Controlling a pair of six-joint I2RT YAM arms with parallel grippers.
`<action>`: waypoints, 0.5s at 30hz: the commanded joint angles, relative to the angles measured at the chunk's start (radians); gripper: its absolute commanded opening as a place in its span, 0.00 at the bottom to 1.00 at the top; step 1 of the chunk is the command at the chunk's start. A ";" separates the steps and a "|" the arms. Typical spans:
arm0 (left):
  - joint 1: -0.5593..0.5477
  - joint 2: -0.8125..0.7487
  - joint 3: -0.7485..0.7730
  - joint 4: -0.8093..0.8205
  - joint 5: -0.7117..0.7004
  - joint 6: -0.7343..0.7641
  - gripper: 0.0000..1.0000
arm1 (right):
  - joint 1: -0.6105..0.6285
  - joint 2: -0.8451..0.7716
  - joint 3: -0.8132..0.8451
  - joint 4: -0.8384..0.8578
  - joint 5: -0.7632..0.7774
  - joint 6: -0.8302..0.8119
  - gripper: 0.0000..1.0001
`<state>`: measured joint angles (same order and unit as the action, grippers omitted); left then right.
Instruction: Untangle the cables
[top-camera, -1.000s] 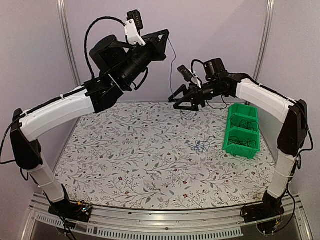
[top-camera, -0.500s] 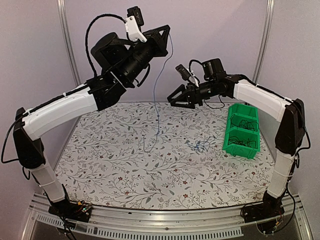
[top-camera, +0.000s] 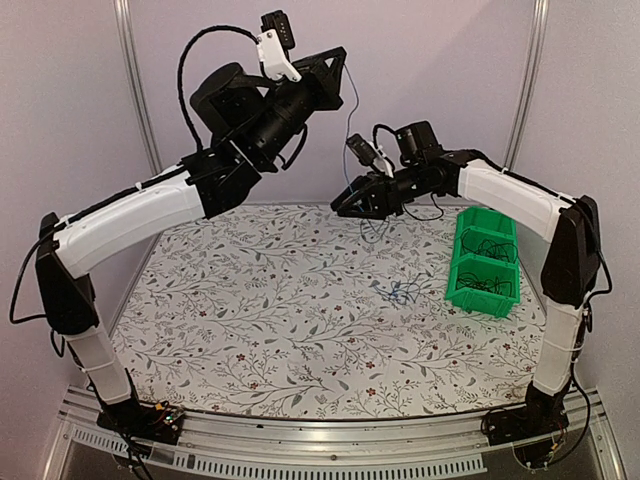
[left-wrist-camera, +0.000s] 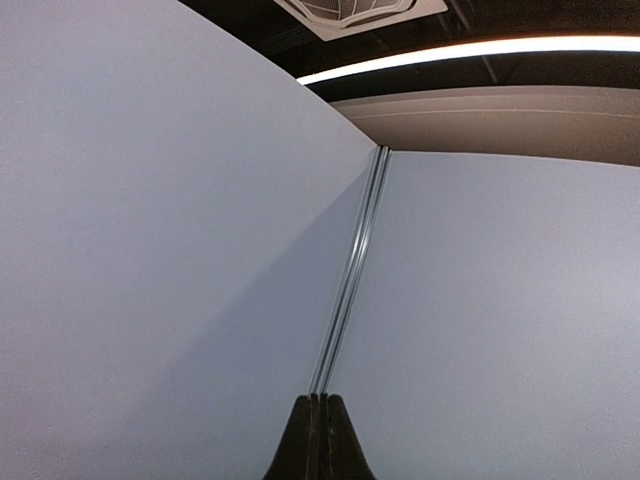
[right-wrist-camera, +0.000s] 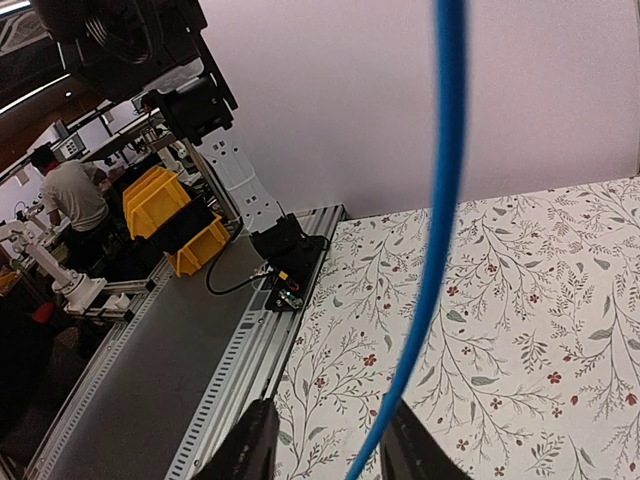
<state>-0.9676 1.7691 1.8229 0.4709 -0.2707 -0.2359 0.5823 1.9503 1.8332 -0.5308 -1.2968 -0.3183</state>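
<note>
A bright blue cable hangs from my left gripper, which is raised high near the back wall. In the left wrist view the left gripper is pressed shut, and the cable itself is hidden there. The cable drops to my right gripper, which hovers above the back of the table. In the right wrist view the blue cable runs between the fingers of the open right gripper without being pinched. A small dark-blue tangle lies on the table mat.
Two green bins stand at the table's right side with thin black cables inside. The floral mat covers the table. The back wall and its metal posts stand close behind both arms.
Half a second ago the blue cable hung free to the table, left of the right gripper. Now it runs between the right fingers. The left gripper has risen slightly to the right.
</note>
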 joint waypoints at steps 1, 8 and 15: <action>0.000 0.016 0.036 0.016 0.010 0.020 0.00 | 0.003 0.004 0.003 0.039 0.031 0.036 0.01; 0.000 -0.069 -0.080 -0.012 0.015 0.023 0.03 | -0.096 -0.049 -0.044 0.074 0.166 0.108 0.00; -0.003 -0.226 -0.356 -0.071 -0.070 -0.008 0.58 | -0.302 -0.074 -0.042 0.013 0.273 0.055 0.00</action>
<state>-0.9676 1.6184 1.5497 0.4446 -0.2897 -0.2371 0.3820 1.9343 1.7863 -0.4870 -1.1168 -0.2375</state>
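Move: Right at the right hand's half-open fingertips runs the blue cable strand, hanging from the left hand's shut fingers. That grip spot lies about 25 cm below the left hand and some 4 cm back, with no real sideways offset. From the right hand, the blue pile is about 15 cm to the right, 2 cm ahead and 30 cm down; the green bin is roughly 36 cm right, 9 cm ahead and 28 cm below. Shutting its fingers on the blue strand, the right hand then sweeps it about 10 cm forward and 7 cm right, speeding up towards the green bin and turning some 20 degrees clockwise. Only once that pull is under way does the left hand open to about half, letting go of the upper strand as it sinks some 6 cm. ##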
